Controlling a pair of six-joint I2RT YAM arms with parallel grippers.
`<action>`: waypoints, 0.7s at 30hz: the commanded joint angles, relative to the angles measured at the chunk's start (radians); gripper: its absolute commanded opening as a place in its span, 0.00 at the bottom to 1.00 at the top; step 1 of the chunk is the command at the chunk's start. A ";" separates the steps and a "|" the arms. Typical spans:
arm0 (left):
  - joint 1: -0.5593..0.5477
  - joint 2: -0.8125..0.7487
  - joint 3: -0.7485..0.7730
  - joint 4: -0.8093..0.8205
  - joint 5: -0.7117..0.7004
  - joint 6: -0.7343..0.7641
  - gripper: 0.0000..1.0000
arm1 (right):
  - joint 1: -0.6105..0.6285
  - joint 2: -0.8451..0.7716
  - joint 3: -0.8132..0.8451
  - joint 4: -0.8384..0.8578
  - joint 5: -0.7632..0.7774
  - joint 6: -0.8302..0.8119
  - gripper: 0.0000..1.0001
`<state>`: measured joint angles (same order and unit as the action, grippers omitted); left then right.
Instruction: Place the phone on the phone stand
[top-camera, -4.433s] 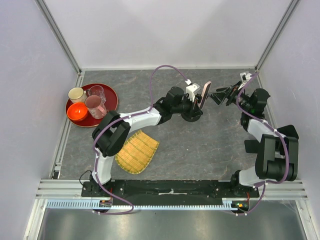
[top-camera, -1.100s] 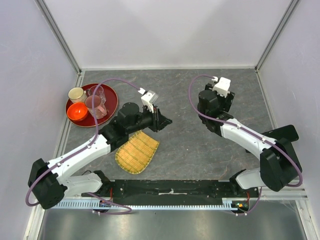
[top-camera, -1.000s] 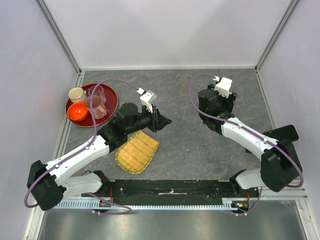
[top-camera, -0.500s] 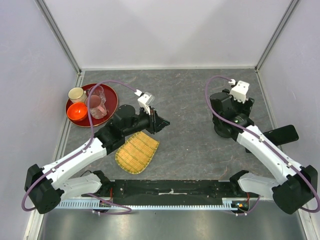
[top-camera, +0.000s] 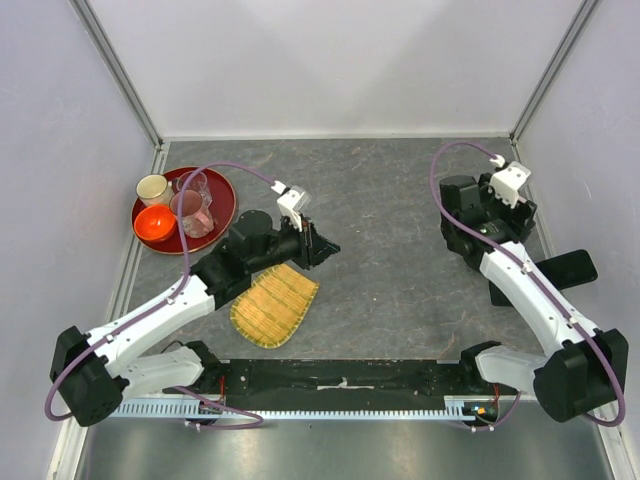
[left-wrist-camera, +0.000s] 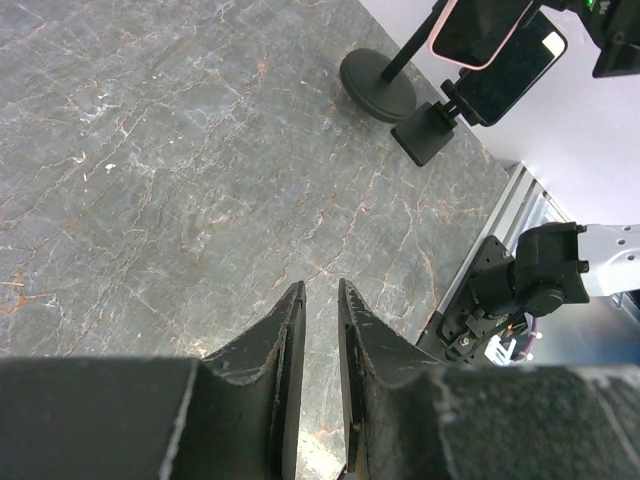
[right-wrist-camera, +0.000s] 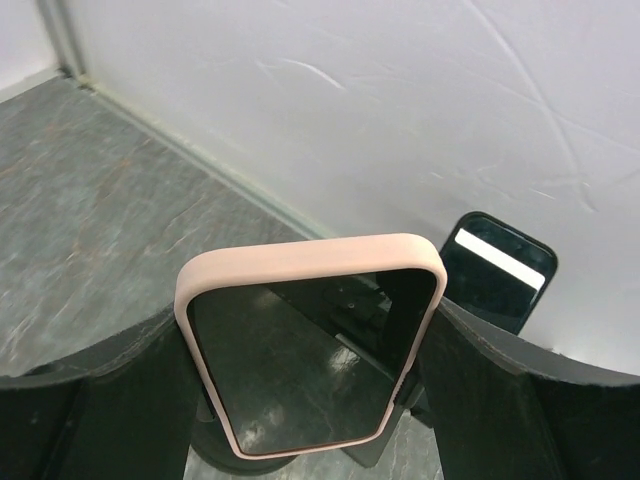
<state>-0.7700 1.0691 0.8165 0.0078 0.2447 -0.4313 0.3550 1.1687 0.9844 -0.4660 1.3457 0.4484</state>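
Observation:
The phone (right-wrist-camera: 300, 350), black-screened in a pale pink case, stands upright between the fingers (right-wrist-camera: 120, 400) of my right gripper (right-wrist-camera: 310, 345), which press on its two long edges. In the left wrist view the phone (left-wrist-camera: 480, 30) sits at the top of the thin post of the phone stand (left-wrist-camera: 378, 85), whose round base rests on the table. I cannot tell whether the clamp grips it. From above, the right gripper (top-camera: 468, 225) hides both at the back right. My left gripper (top-camera: 330, 250) hovers mid-table, its jaws (left-wrist-camera: 318, 285) a narrow gap apart and empty.
An all-black phone (left-wrist-camera: 515, 70) leans on a flat angular black stand (left-wrist-camera: 425, 135) just beside the round base, by the right wall. A red tray (top-camera: 222, 195) with cups and an orange bowl sits back left. A bamboo mat (top-camera: 275, 303) lies under the left arm.
The right arm has swung from the table's middle toward the back right corner with the phone between its fingers. The left arm has drawn back slightly.

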 joint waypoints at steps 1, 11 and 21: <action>-0.003 0.017 0.021 0.015 0.019 -0.021 0.26 | -0.066 0.002 0.069 0.070 0.182 0.082 0.00; -0.003 0.055 0.042 0.017 0.039 -0.032 0.26 | -0.140 0.086 0.128 -0.084 0.199 0.291 0.00; -0.005 0.064 0.061 -0.002 0.033 -0.026 0.26 | -0.235 0.092 0.073 -0.109 0.172 0.476 0.00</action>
<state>-0.7700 1.1225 0.8337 -0.0071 0.2672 -0.4313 0.1333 1.2869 1.0332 -0.6094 1.3865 0.8028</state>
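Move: Some 14 cm to the right hand's right, 6 cm back and 13 cm below it is the black phone on its low stand. That stand's square base lies nearly on the table, about 9 cm back and 4 cm right of the hand. Already gripped with the pink-edged phone, the tall stand has its round base roughly 25 cm under the hand and 2 cm to its left. From the left hand the black phone is about 50 cm right, 1 cm ahead and 12 cm lower. Swinging the pink-edged phone and its round-based stand towards the black phone by the right wall, the right hand travels about 6 cm right, sinking about 2 cm as it goes. It turns some 15 degrees clockwise and its fingers keep their unchanged grip on the phone's edges. ##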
